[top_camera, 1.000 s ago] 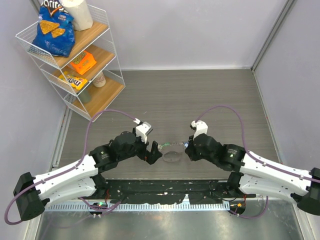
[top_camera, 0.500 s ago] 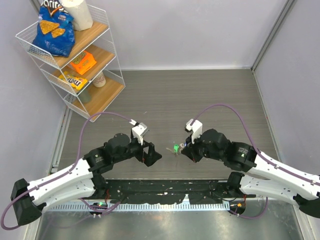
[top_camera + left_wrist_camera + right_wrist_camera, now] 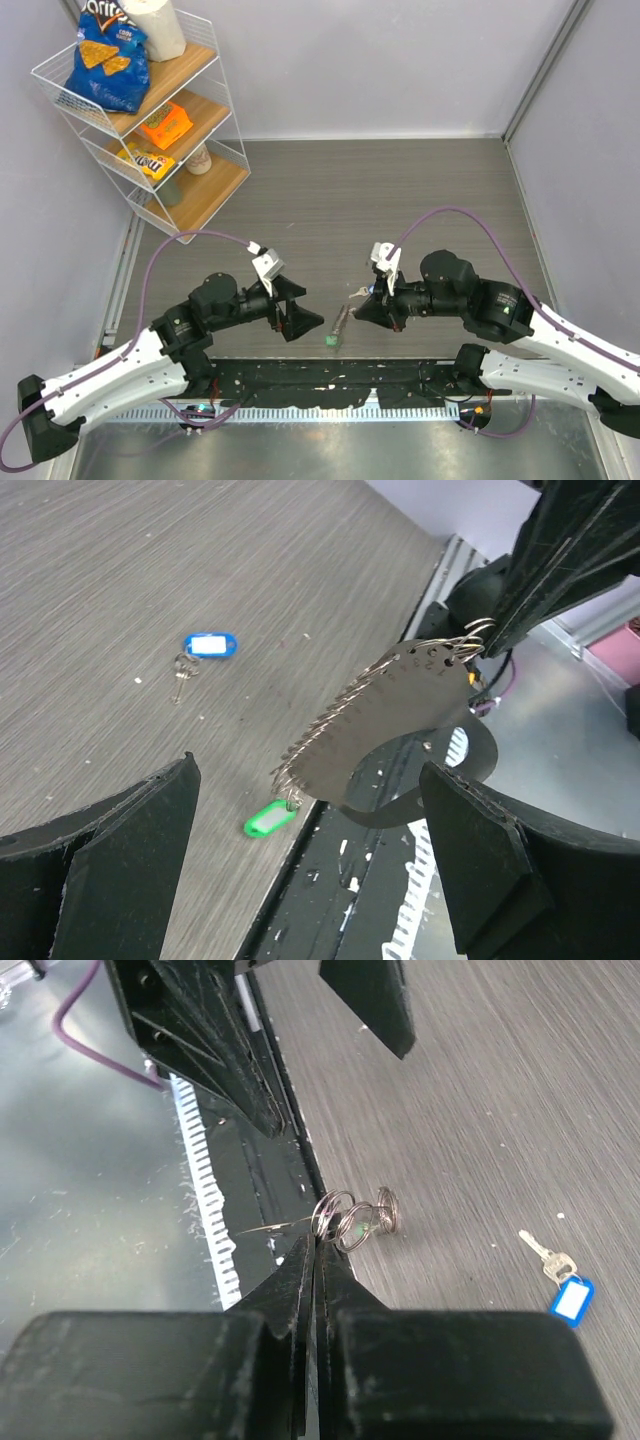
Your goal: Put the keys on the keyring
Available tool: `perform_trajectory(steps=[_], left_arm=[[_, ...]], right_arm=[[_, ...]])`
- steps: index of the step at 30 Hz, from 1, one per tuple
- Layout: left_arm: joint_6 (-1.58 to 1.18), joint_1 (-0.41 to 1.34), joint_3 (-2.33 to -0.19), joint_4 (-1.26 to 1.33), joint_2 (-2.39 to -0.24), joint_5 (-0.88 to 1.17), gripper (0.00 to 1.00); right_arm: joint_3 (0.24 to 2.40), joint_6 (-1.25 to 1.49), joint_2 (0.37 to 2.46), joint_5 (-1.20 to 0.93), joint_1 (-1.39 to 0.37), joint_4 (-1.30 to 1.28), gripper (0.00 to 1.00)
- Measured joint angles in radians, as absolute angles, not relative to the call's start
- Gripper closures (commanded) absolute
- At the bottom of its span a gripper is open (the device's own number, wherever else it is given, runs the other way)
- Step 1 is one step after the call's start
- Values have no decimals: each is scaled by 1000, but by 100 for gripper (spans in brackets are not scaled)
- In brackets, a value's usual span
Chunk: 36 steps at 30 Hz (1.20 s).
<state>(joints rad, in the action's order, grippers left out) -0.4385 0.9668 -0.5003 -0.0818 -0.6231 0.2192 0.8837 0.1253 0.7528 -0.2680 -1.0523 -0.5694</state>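
My right gripper (image 3: 358, 311) is shut on the top end of the keyring (image 3: 342, 322), a thin grey metal piece with several small rings along its edge. It hangs in the air, slanting down to the left. The green-headed key (image 3: 331, 341) dangles from its lower end, also seen in the left wrist view (image 3: 265, 818). The blue-headed key (image 3: 372, 290) lies loose on the table, its tag and silver blade clear in the left wrist view (image 3: 209, 643). My left gripper (image 3: 304, 314) is open and empty, just left of the hanging keyring (image 3: 385, 715). In the right wrist view the shut gripper (image 3: 318, 1250) pinches the rings (image 3: 350, 1216).
A white wire shelf (image 3: 215, 45) with snack bags stands at the far left corner. The black rail (image 3: 330, 380) runs along the table's near edge, right below the hanging keyring. Grey walls close in both sides.
My right gripper has lifted and turned the keyring, so the green key now hangs lower and to the left. My left gripper has risen a little, staying beside the keyring.
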Motion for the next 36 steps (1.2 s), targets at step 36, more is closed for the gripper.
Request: perform_trajectory(steps=[36], left_arm=[[-474, 967, -481, 190, -666, 416, 1]], right_arm=[[900, 141, 765, -554, -1052, -453, 95]])
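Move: The keyring, its top rings already pinched in the right fingertips, hangs with its middle about 6 cm to the right of the open left hand, 4 cm back and 3 cm lower. From the right hand its middle is some 6 cm below, 3 cm left and 1 cm back, and the open left fingers are about 9 cm left, 4 cm ahead and 3 cm lower. The blue-tagged keys lie roughly 12 cm ahead of the right hand, 1 cm right and 16 cm down. The right fingertips keep their pinch on the keyring's top rings, carrying it about 4 cm back, 3.5 cm up and slightly left while turning some 15 degrees counter-clockwise and tipping up a little. The left hand stays wide open and rises about 4.5 cm, easing back and right until a fingertip is close to the rings; whether it touches can't be seen. Its fingers turn clockwise and tip up, each about 10 degrees. ##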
